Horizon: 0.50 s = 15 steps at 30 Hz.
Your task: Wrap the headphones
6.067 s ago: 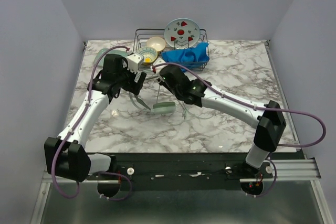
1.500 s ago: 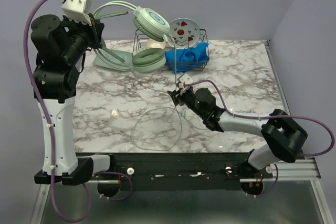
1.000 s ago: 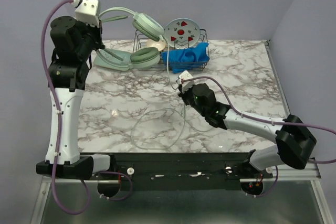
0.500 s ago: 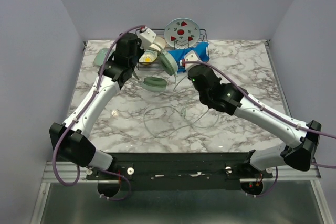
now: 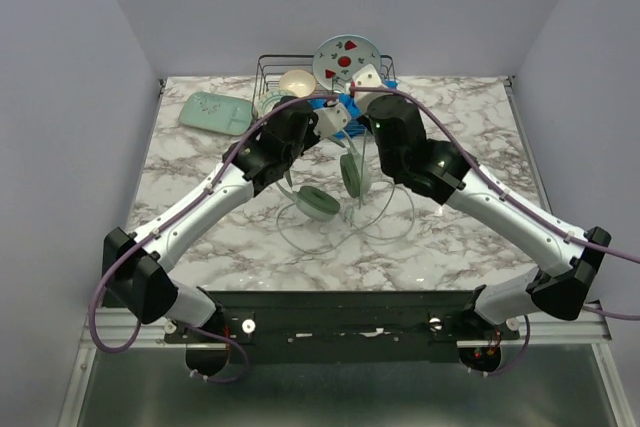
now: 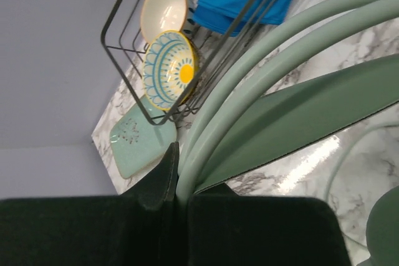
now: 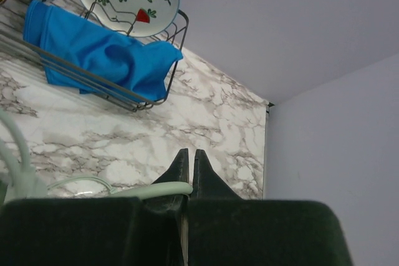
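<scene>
The pale mint headphones (image 5: 318, 203) hang low over the middle of the table, one ear cup facing up and the other ear cup (image 5: 351, 174) on edge beside it. My left gripper (image 6: 179, 177) is shut on the slim headband (image 6: 268, 45), which arches up and to the right from the jaws. The thin pale cable (image 5: 385, 232) lies in loose loops on the marble under the cups. My right gripper (image 7: 189, 157) is shut on a stretch of the cable (image 7: 156, 189) that enters from the left. In the top view its fingers are hidden by the wrist.
A wire rack (image 5: 268, 69) stands at the back centre with a red-patterned plate (image 5: 346, 59), a blue cloth (image 7: 100, 51) and two bowls (image 6: 169, 70). A flat mint tray (image 5: 216, 113) lies at the back left. The two arms come close together above the headphones.
The left arm has swung down from high at the left and brought the headphones low over the table centre. The right gripper has moved back toward the rack, holding the cable. The cable loops now lie under the cups.
</scene>
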{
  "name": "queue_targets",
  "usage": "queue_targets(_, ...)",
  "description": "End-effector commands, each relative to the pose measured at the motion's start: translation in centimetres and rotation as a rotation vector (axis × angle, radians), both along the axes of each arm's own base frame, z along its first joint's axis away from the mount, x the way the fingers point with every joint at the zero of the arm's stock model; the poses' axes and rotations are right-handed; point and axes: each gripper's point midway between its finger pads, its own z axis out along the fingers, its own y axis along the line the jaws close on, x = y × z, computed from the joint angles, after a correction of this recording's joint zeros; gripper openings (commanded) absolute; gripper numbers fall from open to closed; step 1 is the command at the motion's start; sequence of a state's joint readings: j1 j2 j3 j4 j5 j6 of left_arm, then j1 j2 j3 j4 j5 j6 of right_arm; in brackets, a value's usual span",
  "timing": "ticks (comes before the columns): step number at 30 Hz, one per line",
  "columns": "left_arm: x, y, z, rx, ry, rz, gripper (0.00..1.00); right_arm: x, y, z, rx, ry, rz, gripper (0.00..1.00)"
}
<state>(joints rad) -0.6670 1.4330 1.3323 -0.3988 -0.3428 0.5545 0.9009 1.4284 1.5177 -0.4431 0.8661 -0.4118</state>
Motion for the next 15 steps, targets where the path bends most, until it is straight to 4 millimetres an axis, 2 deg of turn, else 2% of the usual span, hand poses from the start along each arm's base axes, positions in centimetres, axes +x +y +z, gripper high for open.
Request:
queue_targets(1,-4.1,-2.2,3.4,-0.157,0.062,-0.131,0.0,1.1,0.7,2.6,0.015,-0.011,0.113,0.01)
queue_targets(3,-5.2,-2.7,4.1,-0.18,0.075,-0.169,0.0,1.4,1.0,3.3,0.027,-0.021,0.117,0.01)
queue_targets(8,-9.0,-4.8,5.2,-0.269,0.164,-0.334,0.0,2.1,2.1,2.7,0.082,0.008,0.182,0.01)
queue_targets(10,-10.0,-4.8,5.9,-0.292,0.169,-0.364,0.0,2.4,2.0,2.4,0.141,0.025,0.203,0.01)
queue_targets(15,-12.3,-5.3,7.6,-0.354,0.199,-0.452,0.0,2.3,3.9,1.8,0.268,0.075,0.348,0.01)
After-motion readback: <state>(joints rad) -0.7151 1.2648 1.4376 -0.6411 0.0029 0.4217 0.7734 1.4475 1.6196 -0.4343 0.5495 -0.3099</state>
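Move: The headphones hang by their headband from the left fingers. The cable, pinched in the right fingers, is about 6 cm to the right of the left hand, roughly level fore and aft and 9 cm higher. From the right hand, the gripped headband is therefore 6 cm left and 9 cm below. The near-left earcup is some 9 cm back, 8 cm left and 23 cm below; the right earcup is about 4 cm back, 1 cm left and 23 cm below. The headphones, still gripped by the headband, are drawn back about 8 cm by the left hand, away from the right hand, also rising some 5 cm and drifting right, while that wrist turns clockwise and its left side dips. The right hand keeps its pinch on the cable and eases forward and up about 3 cm, then sinks slightly and edges left, rolling its left side up. ##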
